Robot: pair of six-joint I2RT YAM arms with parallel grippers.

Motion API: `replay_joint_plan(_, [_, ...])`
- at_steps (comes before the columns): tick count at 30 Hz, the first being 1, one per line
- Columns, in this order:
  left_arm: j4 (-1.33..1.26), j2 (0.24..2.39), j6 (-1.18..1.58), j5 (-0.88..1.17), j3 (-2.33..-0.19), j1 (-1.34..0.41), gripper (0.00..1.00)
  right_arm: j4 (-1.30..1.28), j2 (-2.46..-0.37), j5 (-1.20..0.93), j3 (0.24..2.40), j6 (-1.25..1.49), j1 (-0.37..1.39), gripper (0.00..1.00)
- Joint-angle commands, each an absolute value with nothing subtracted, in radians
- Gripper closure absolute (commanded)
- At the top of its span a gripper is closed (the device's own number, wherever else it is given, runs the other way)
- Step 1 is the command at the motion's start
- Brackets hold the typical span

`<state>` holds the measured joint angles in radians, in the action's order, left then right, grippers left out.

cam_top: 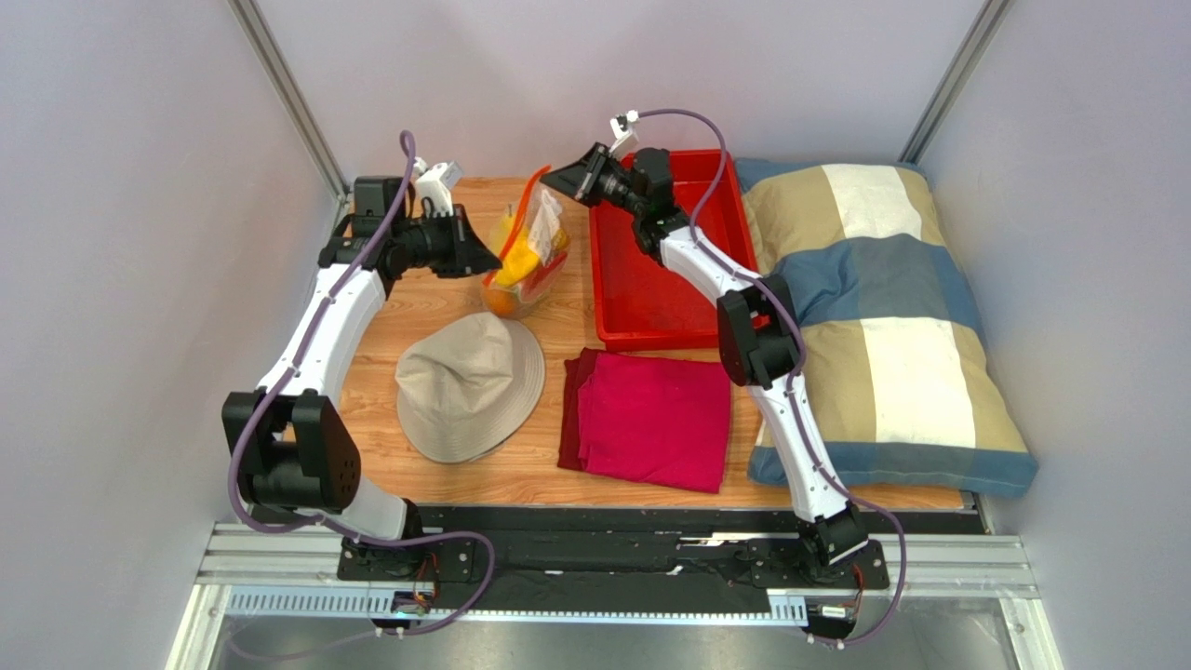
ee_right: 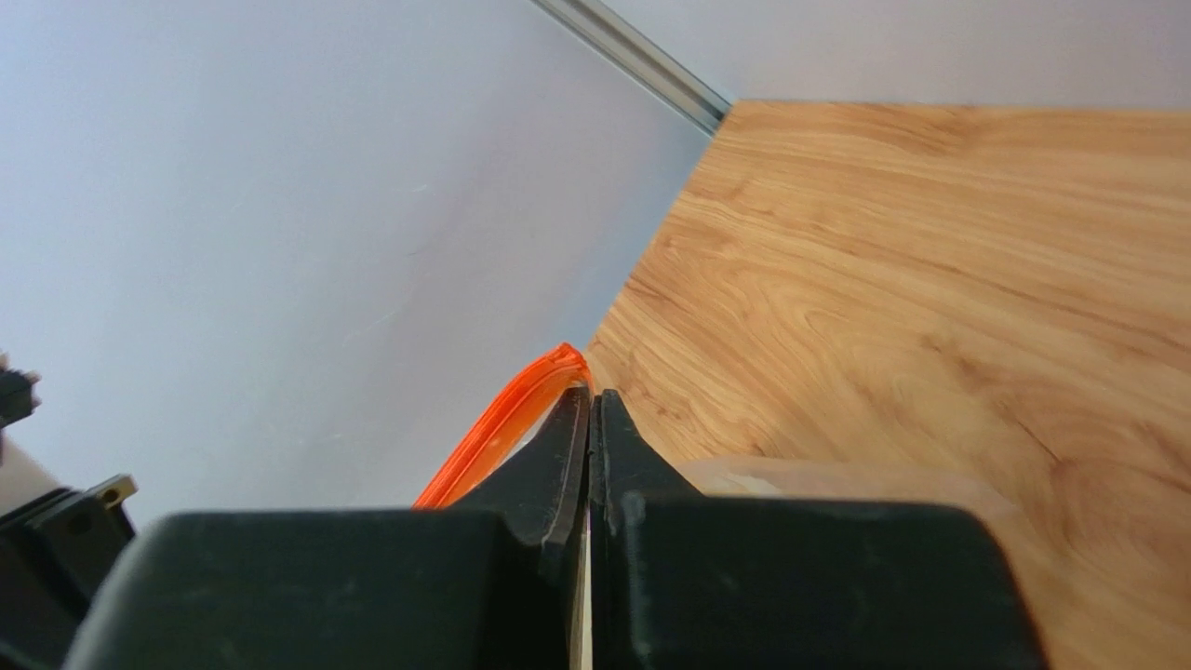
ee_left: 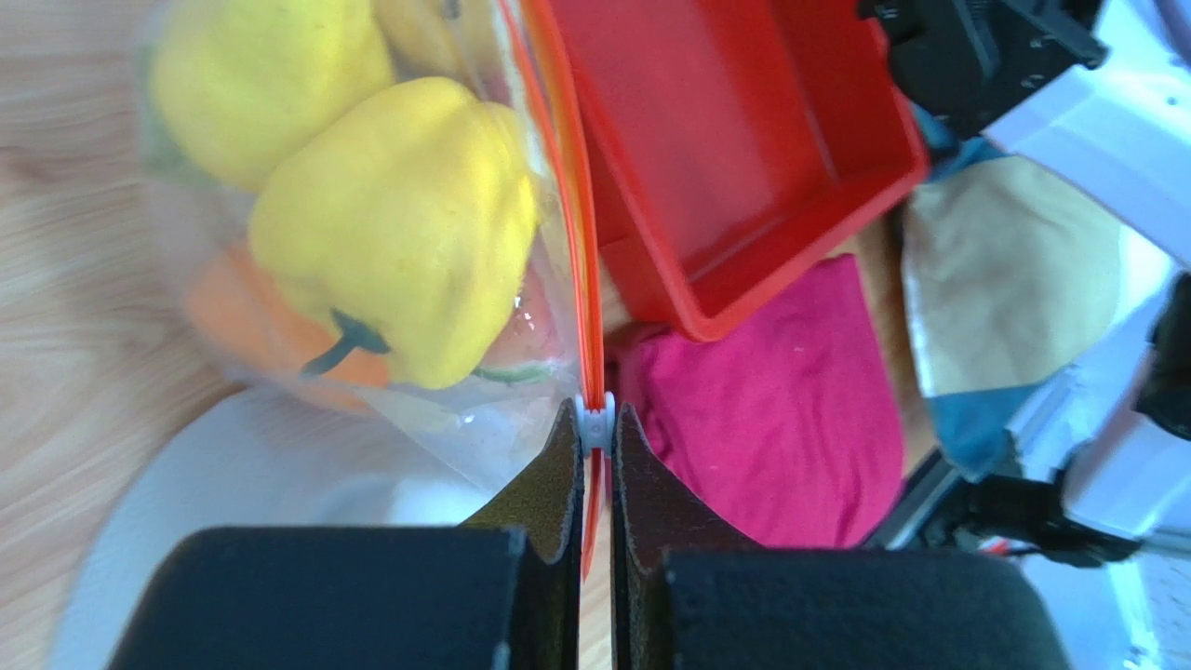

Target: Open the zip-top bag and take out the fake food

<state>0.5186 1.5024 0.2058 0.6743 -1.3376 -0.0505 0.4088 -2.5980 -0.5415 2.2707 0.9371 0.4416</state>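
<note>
The zip-top bag (cam_top: pixel 531 251) hangs upright above the table at the back, between my two grippers. Its orange-red zip strip (ee_left: pixel 571 182) runs along the raised edge. Inside it I see a yellow bell pepper (ee_left: pixel 399 231), a yellow fruit (ee_left: pixel 259 77) and an orange (ee_left: pixel 238 314). My left gripper (cam_top: pixel 492 263) (ee_left: pixel 597 415) is shut on the white slider at the lower end of the strip. My right gripper (cam_top: pixel 548 179) (ee_right: pixel 592 401) is shut on the strip's upper end (ee_right: pixel 510 426). A red slice with a green rind also shows in the bag.
A red tray (cam_top: pixel 611 279) stands just right of the bag, also seen in the left wrist view (ee_left: pixel 727 154). A beige hat (cam_top: pixel 471 384) and a folded magenta cloth (cam_top: pixel 650 416) lie in front. A striped pillow (cam_top: pixel 881 307) fills the right side. Walls close the back and sides.
</note>
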Motion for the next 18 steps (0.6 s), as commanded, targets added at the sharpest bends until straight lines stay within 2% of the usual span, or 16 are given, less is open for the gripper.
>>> replay_joint_plan(1, [0.397,1.522,0.354,0.784,-1.321,-0.081,1.00,0.223,-2.494,-0.474,2.255,0.876,0.436,1.00])
replay_joint_plan(10, [0.471,1.465,0.379,0.730,-1.227,-0.152,1.00,0.143,-2.562,-0.511,2.382,0.916,0.420,1.00])
replay_joint_plan(12, [0.451,1.480,0.402,0.719,-1.221,-0.164,1.00,0.074,-2.536,-0.499,2.373,0.911,0.420,0.88])
replay_joint_plan(13, [0.405,1.488,0.443,0.716,-1.216,-0.169,1.00,0.005,-2.519,-0.491,2.359,0.896,0.423,0.74])
replay_joint_plan(16, [0.327,1.514,0.508,0.709,-1.219,-0.170,1.00,-0.177,-2.439,-0.453,2.298,0.853,0.419,0.53])
replay_joint_plan(18, [0.314,1.537,0.522,0.703,-1.238,-0.170,1.00,-0.276,-2.407,-0.440,2.298,0.844,0.408,0.47])
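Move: The left fingers already pinch the zip slider; the middle of the zip-top bag, with the yellow pepper in it, lies about 3 cm ahead, 4 cm to the right and 9 cm below. The right fingers, shut on the zip's far corner, have the bag's middle some 12 cm back, 4 cm left and 8 cm below. From the left hand, the hat lies roughly 20 cm back and 9 cm left, the red tray 7 cm ahead and 31 cm right, both some 15 cm lower. Keeping its pinch on the slider, the left hand draws the near end of the zip about 5 cm to the right while also going back and down some 3 cm each, the wrist turning a little. The right hand dips, rises about a centimetre and dips again, ending roughly 3.5 cm lower and 2 cm farther left with its fingers tipped some 15 degrees more downward, and over the last part it opens them about halfway, letting go of the far zip corner beside the bag's mouth. ##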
